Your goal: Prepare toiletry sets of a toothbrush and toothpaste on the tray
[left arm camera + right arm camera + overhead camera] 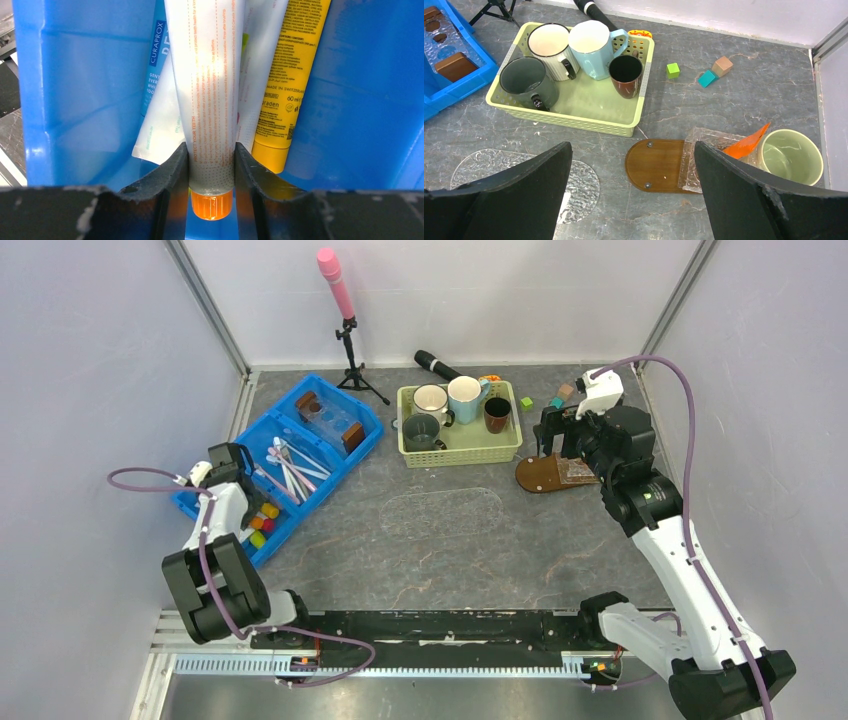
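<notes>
In the left wrist view my left gripper is down in the blue divided bin, with both fingers pressed against a pale toothpaste tube just above its orange cap. More tubes, one yellow, lie beside it. From above, the left gripper is over the bin's near-left compartment. Pale toothbrushes lie in the middle compartment. The brown oval tray lies right of the green basket, its right end under a clear plastic piece. My right gripper hovers open above the tray.
A pale green basket holds several mugs. A clear embossed mat lies mid-table. A green cup and an orange scrap sit right of the tray. Small blocks lie behind it. A pink microphone on a tripod stands at the back.
</notes>
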{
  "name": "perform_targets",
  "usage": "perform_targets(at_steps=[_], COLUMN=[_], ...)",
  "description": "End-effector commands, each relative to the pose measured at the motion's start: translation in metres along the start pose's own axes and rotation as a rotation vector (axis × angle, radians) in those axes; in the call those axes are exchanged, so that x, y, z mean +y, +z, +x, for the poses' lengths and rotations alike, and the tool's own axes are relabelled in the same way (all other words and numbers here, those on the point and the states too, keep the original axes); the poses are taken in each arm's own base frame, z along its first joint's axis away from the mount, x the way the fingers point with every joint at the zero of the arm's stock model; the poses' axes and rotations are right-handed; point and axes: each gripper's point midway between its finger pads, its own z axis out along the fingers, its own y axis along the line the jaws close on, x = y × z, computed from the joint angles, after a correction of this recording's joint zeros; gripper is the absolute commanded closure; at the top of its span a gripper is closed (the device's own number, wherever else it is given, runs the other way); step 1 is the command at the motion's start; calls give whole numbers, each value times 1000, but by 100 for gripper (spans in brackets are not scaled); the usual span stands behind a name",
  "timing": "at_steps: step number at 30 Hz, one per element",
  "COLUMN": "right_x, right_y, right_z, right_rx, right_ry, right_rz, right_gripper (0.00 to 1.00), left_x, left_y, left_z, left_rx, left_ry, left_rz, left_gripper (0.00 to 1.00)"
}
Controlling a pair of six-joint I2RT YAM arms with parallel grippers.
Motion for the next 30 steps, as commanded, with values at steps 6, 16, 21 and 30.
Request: perform_targets(at_steps=[6, 16, 21, 30], right_x=[1, 9, 28, 56], right_y=[-3, -8, -7, -2], right_z=[-13, -19, -24, -34], right_rx=[-40, -73, -84, -144], right_ry=[-6, -23, -30, -6], right_rz=[-4, -57, -165, -317], right_gripper=[2, 2, 2, 2], left_x=[-8, -34, -56, -120], left_y=[-36, -109, -151, -236], left_z=[-29, -55, -60, -10], left_rx=[-130, -355, -476, -592], left_ry=[-14, 122, 215, 521], left_rz=[103, 273, 436, 957], left_gripper=[72, 78, 79, 78])
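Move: The white toothpaste tube, already pinched near its orange cap in the blue box, is bound for the brown tray, about 72 cm right of the left hand and 12 cm ahead. A yellow tube lies 5 cm ahead and 2 cm left; the toothbrushes are 12 cm ahead, 10 cm right. The tube's middle is some 69 cm left and 5 cm back of the right hand, 25 cm lower. The mug basket stands 15 cm ahead, 17 cm left of that hand. The white tube, still gripped near its cap, is lifted out of the blue box by the left hand: first straight up, then also swinging right towards the table's middle, about 16 cm up and 11 cm right in all. The wrist turns clockwise some 40 degrees, fingers tipping up to point forward. Late on, the open, empty right hand eases about 4 cm left, turning slightly counter-clockwise. ##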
